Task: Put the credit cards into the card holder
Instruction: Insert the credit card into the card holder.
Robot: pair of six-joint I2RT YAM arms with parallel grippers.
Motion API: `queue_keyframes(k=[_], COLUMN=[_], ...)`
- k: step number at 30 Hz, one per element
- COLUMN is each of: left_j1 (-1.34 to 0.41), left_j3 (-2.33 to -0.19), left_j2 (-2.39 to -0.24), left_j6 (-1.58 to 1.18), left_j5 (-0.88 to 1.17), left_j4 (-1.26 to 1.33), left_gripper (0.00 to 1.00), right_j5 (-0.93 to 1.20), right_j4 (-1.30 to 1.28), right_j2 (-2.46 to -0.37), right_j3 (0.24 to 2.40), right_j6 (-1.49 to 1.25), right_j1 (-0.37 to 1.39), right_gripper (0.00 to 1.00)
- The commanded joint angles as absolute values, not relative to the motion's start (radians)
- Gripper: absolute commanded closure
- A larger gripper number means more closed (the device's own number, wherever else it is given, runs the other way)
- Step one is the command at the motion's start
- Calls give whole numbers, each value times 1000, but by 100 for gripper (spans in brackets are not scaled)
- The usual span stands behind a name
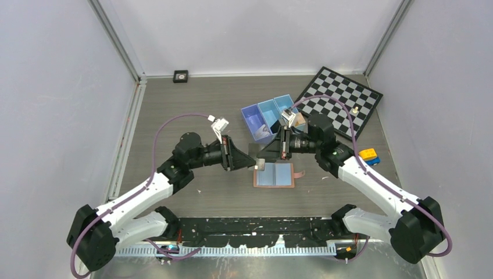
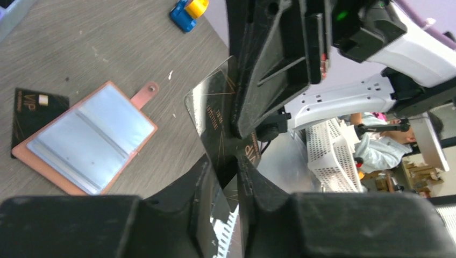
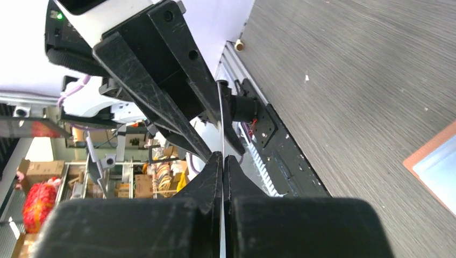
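Note:
The card holder [image 1: 274, 174] [image 2: 88, 142] lies open and flat on the table, light blue lining up; one corner shows in the right wrist view [image 3: 438, 166]. Just above its left edge my two grippers meet tip to tip around one black credit card [image 1: 261, 164] [image 2: 215, 118]. My right gripper [image 1: 268, 156] [image 3: 222, 158] is shut on that card, seen edge-on [image 3: 221, 118]. My left gripper [image 1: 253, 161] [image 2: 225, 161] has its jaws slightly apart, with the card slanting loosely between them. A second black credit card [image 2: 32, 110] lies on the table, partly under the holder.
A blue three-compartment bin [image 1: 267, 116] stands behind the grippers. A chessboard [image 1: 340, 99] with a small piece on it lies at the back right. A yellow and blue block [image 1: 369, 156] [image 2: 188, 11] sits right of the right arm. A small black square [image 1: 181, 76] rests by the back wall.

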State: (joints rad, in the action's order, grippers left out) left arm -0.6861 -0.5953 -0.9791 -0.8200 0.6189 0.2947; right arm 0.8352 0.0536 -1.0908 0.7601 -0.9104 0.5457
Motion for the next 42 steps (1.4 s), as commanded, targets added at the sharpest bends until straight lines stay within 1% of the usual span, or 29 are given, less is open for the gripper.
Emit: queue_keyframes(k=[1, 2, 3, 4, 6, 9, 14, 23, 33, 42], left_j1=[-696, -696, -696, -696, -700, -729, -813, -845, -847, -848], left_j3=[-630, -636, -644, -651, -656, -639, -616, -668, -697, -754], left_j2=[-1019, -1028, -1041, -1055, -1091, -1142, -1281, -1500, -1544, -1594], left_j6=[-756, -736, -719, -704, -693, -715, -776, -795, -744, -705], left_j5=[577, 539, 499, 462, 415, 344, 281, 267, 198, 150], left_j4=[170, 113, 48, 10, -64, -55, 66, 127, 74, 14], left_gripper=[60, 53, 48, 45, 42, 40, 38, 36, 36, 39], right_j5=[692, 680, 683, 693, 699, 699, 705, 682, 644, 630], right_j4=[-143, -199, -231, -252, -309, -385, -423, -449, -377, -304], right_j2=[-1095, -1103, -1113, -1120, -1130, -1140, -1174, -1293, -1410, -1492], right_j3=[831, 841, 839, 833, 811, 775, 701, 658, 667, 701], right_j6=[-840, -814, -809, -808, -788, -753, -706, -595, -578, -561], right_j1=[523, 502, 477, 451, 402, 344, 270, 262, 263, 286], right_gripper=[99, 99, 99, 100, 99, 100, 100, 100, 99, 100])
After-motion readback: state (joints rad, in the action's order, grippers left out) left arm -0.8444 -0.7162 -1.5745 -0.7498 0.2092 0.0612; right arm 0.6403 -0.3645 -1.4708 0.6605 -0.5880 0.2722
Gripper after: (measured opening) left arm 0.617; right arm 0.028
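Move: The open card holder lies flat on the table about 24 cm below the right hand, its middle some 5 cm to the right and 1 cm ahead. From the left hand it is about 8 cm right, 2 cm ahead and 24 cm down. A loose black card lies about 7 cm beyond the holder's middle and 3 cm left of it; the blue bins stand some 23 cm beyond the holder. The left fingers open wide and release the card that both hands hold, then the left hand sinks about 21 cm to the holder's left edge, tilting its fingers down and easing slightly forward at the bottom. The right hand keeps its pinch and carries the card down as far and 10 cm right, swinging forward and partly back, tipping some 45 degrees over the holder's right half. ##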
